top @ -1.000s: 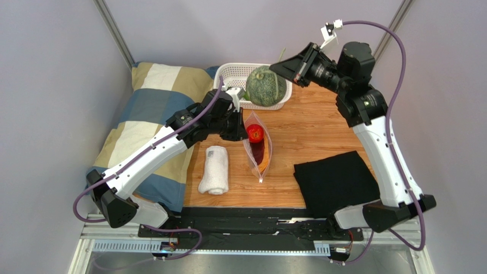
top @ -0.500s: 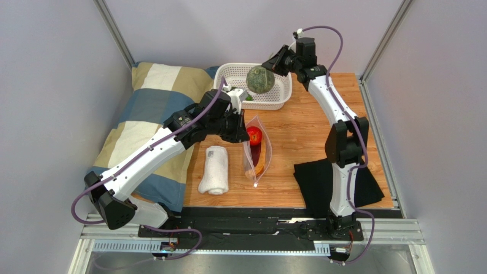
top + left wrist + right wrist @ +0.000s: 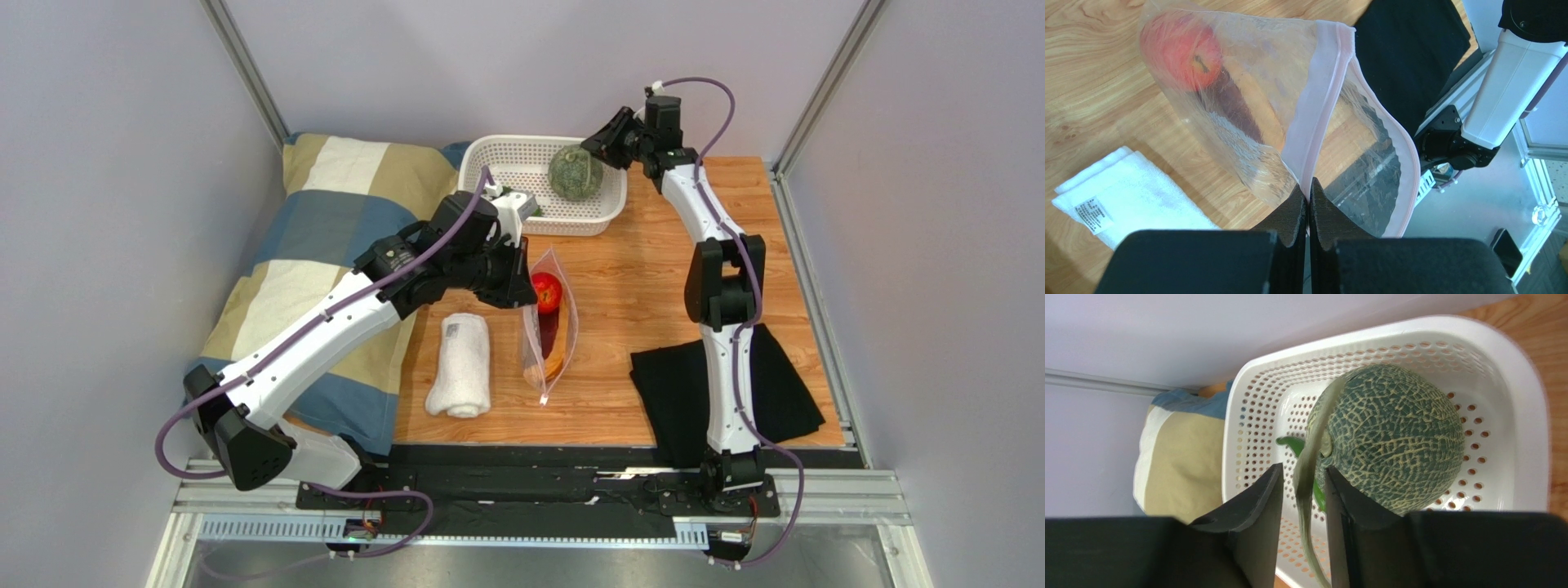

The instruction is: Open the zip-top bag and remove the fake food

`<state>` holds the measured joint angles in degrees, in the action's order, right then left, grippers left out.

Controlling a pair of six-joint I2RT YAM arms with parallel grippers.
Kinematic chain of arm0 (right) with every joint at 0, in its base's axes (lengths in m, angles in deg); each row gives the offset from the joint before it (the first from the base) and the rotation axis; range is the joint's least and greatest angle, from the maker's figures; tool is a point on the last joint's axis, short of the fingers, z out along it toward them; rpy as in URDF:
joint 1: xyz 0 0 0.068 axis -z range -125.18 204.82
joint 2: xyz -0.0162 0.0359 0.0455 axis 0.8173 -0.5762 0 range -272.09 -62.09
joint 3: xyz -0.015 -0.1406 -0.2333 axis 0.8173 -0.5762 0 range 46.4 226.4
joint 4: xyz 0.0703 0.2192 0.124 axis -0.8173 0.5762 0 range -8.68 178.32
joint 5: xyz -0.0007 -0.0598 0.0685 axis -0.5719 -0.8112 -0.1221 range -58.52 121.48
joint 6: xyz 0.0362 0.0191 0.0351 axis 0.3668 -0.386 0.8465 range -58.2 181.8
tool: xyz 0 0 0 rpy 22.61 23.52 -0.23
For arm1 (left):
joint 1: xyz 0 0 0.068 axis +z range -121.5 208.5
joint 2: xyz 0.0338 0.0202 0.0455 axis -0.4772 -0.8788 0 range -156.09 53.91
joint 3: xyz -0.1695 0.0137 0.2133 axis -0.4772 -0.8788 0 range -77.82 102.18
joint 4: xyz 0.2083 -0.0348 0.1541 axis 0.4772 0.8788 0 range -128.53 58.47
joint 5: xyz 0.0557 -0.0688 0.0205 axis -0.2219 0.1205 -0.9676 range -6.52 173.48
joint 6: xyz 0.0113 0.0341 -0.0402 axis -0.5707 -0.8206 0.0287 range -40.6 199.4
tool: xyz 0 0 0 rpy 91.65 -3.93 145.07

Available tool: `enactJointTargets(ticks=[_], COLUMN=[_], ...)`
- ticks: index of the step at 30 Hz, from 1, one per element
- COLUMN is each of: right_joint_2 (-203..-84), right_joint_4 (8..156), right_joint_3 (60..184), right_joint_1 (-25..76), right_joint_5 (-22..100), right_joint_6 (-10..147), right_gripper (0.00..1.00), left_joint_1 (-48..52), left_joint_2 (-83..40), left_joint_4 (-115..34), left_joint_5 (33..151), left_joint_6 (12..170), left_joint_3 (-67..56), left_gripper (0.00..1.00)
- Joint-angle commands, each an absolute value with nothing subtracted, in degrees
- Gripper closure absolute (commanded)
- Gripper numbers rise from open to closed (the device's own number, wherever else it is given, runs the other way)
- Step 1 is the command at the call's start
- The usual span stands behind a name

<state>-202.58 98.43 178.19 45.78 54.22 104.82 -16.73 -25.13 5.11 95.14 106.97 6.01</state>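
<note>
The zip-top bag (image 3: 552,331) lies on the wooden table, mouth facing up. My left gripper (image 3: 1309,184) is shut on its pinkish zip strip (image 3: 1321,104) and holds the mouth apart. Inside the bag are a red apple (image 3: 1180,43) and a dark purple-and-orange piece (image 3: 1241,116). The round netted green vegetable (image 3: 1395,435) rests in the white basket (image 3: 1530,404), beside a slim green pepper (image 3: 1293,444). My right gripper (image 3: 1303,468) stands open at the basket's far right, and the vegetable's stem (image 3: 1309,447) runs loose between its fingers.
A rolled white towel (image 3: 459,364) lies left of the bag. A black cloth (image 3: 669,380) covers the table's near right part. A checked pillow (image 3: 307,245) lies off the table's left edge. Grey walls close in both sides and the back.
My right arm has stretched out and carried the green vegetable down into the basket, and its jaws have parted from the stem. The left gripper still pinches the bag's strip.
</note>
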Motion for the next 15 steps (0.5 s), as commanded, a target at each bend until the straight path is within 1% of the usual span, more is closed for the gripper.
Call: enactJointTargets(ticks=[1, 2, 3, 4, 5, 7, 8, 9, 10, 12, 13, 14, 15], right_joint_2=[-204.47, -204.82, -204.74, -204.56, -204.30, -201.50, -199.48, -193.55, -190.53, -183.59, -176.94, -173.57, -170.40], right_joint_4=[94.94, 96.08, 97.48, 99.58, 105.96, 113.10, 119.67, 122.43, 127.07, 132.19, 134.39, 137.19, 138.01], right_joint_3=[182.89, 183.59, 184.47, 187.35, 188.94, 190.89, 189.24, 186.96, 180.76, 175.10, 171.51, 164.60, 160.44], right_joint_1=[46.38, 46.64, 46.82, 46.91, 47.52, 48.49, 49.19, 49.37, 49.37, 49.11, 49.02, 48.84, 48.58], right_joint_5=[53.63, 53.71, 53.80, 53.63, 53.71, 55.37, 55.12, 54.51, 53.03, 50.13, 46.72, 45.81, 45.37], right_joint_6=[105.92, 106.09, 106.09, 106.09, 106.27, 106.71, 106.10, 103.74, 102.15, 98.90, 97.15, 96.61, 96.17], right_gripper=[0.55, 0.48, 0.45, 0.33, 0.07, 0.03, 0.00, 0.00, 0.00, 0.00, 0.00, 0.00, 0.00], left_joint_1=[-16.50, -16.50, -16.50, -16.58, -16.50, -16.50, -16.41, -16.41, -16.41, -16.41, -16.41, -16.41, -16.41], left_joint_2=[-25.89, -26.33, -26.68, -26.86, -27.29, -27.65, -28.08, -28.26, -28.53, -28.62, -28.62, -28.62, -28.53], left_joint_4=[4.71, 4.88, 5.06, 5.15, 5.06, 4.71, 4.62, 4.80, 4.71, 4.62, 4.71, 4.97, 5.32], left_joint_5=[95.78, 96.13, 96.13, 96.05, 96.22, 96.75, 96.92, 97.01, 97.71, 98.33, 98.59, 98.60, 98.42], left_joint_6=[105.24, 105.33, 105.33, 105.59, 105.76, 106.38, 106.64, 107.25, 107.61, 107.79, 107.88, 107.88, 108.05], left_joint_3=[8.84, 9.36, 9.80, 10.15, 10.77, 11.30, 11.91, 12.18, 12.53, 12.79, 13.06, 13.23, 13.50], left_gripper=[1.00, 1.00, 1.00, 1.00, 1.00, 1.00, 1.00, 1.00, 1.00, 1.00, 1.00, 1.00, 1.00])
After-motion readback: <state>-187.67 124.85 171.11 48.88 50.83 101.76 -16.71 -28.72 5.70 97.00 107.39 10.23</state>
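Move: The melon, its stem still between the right fingertips, lies about 3 cm ahead of that hand, 1 cm left and 11 cm below. The white basket's middle is roughly 2 cm ahead and 8 cm left, the green pepper in it about level and 12 cm left, and the tomato in the bag about 27 cm back and 7 cm left. From the left hand, the melon is some 45 cm ahead, 8 cm right and 21 cm below. The melon's stem is let go in the basket as the right fingers, only just parted, spread fully open while the hand eases a centimetre forward and drifts right. That hand then pulls back quickly by about 10 cm, still going right and slightly up, tipping some 15 degrees down, away from the melon and towards the bag. The left hand keeps its pinch on the bag's rim, shifting a little right. ##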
